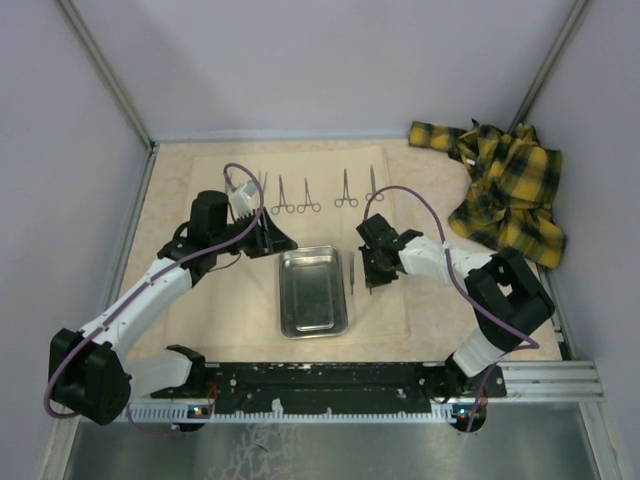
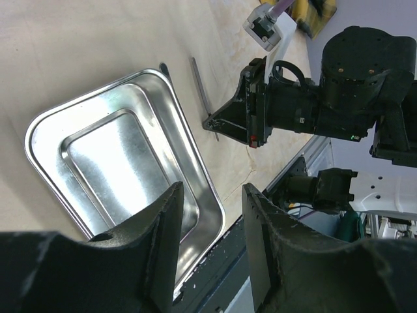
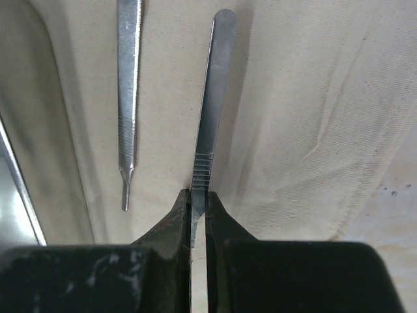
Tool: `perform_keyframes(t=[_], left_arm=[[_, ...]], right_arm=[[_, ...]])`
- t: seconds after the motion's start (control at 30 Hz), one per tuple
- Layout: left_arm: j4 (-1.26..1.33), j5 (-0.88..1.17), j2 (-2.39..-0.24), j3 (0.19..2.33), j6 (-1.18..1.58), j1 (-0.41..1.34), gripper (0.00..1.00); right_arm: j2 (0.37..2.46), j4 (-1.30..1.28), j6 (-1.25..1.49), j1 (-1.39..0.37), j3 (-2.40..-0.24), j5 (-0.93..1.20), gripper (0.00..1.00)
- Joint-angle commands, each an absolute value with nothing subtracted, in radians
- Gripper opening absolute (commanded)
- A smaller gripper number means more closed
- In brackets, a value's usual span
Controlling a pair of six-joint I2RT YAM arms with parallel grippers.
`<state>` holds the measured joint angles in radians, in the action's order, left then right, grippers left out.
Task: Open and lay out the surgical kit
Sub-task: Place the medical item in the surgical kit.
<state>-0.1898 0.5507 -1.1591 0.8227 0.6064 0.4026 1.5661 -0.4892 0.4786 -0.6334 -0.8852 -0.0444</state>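
Observation:
The pale beige cloth wrap [image 1: 240, 290] lies spread flat, with the shiny steel tray [image 1: 312, 290] on its middle, empty. Several ring-handled forceps [image 1: 308, 195] lie in a row along the far part of the cloth. My right gripper [image 1: 372, 278] [image 3: 199, 199] is low over the cloth right of the tray, shut on one end of a flat ribbed metal handle [image 3: 212, 98]. A thin pointed instrument [image 3: 128, 98] [image 1: 351, 272] lies beside it, nearer the tray. My left gripper [image 1: 280, 243] [image 2: 214, 192] hovers behind the tray [image 2: 124, 150], open, with nothing between its fingers.
A yellow-and-black plaid cloth [image 1: 505, 190] is bunched at the back right corner, off the wrap. Grey walls close in the table on three sides. The black rail [image 1: 330, 385] with both arm bases runs along the near edge.

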Motion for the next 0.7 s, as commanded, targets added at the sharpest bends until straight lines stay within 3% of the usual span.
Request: perform_keyframes(t=[0.0,0.2,0.43,0.67], left_arm=[[-0.200,0.569,-1.137,0.828,0.591,0.398,0.47],[-0.206,0.568,-1.135,0.833,0.589,0.398,0.47],[-0.211,0.572,-1.132,0.837,0.589,0.396,0.47],[-0.236,0.564,-1.122,0.859,0.584,0.396,0.47]], right_arm=[[1.583,-0.486,0.452,-0.617,-0.929,-0.072,0.00],[1.600,-0.509,0.445,-0.612,-0.944,-0.092,0.00],[1.569,-0.513,0.446,-0.612,-0.935,-0.079,0.24],[1.481,-0.559,0.455,-0.613,-0.945,-0.072,0.29]])
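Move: The right hand already holds the medical item, a slim scalpel-like handle, by its near end; the spot for it on the cloth has its middle about 4 cm ahead, 1 cm right and 1 cm below the fingertips. A matching second handle lies about 4 cm left and 3 cm ahead; the empty tray's middle is some 12 cm left and 2 cm back. From the left hand, that spot is about 17 cm right, 3 cm ahead and 18 cm below. Easing about half a centimetre to its right and as much down onto the cloth, with a slight drift forward, the right hand sets the medical item beside the second handle, then halts and opens its fingers to roughly a quarter, letting go of the item's near end. As they part, the hand starts to lift by a few millimetres, the open tips still astride that end. ##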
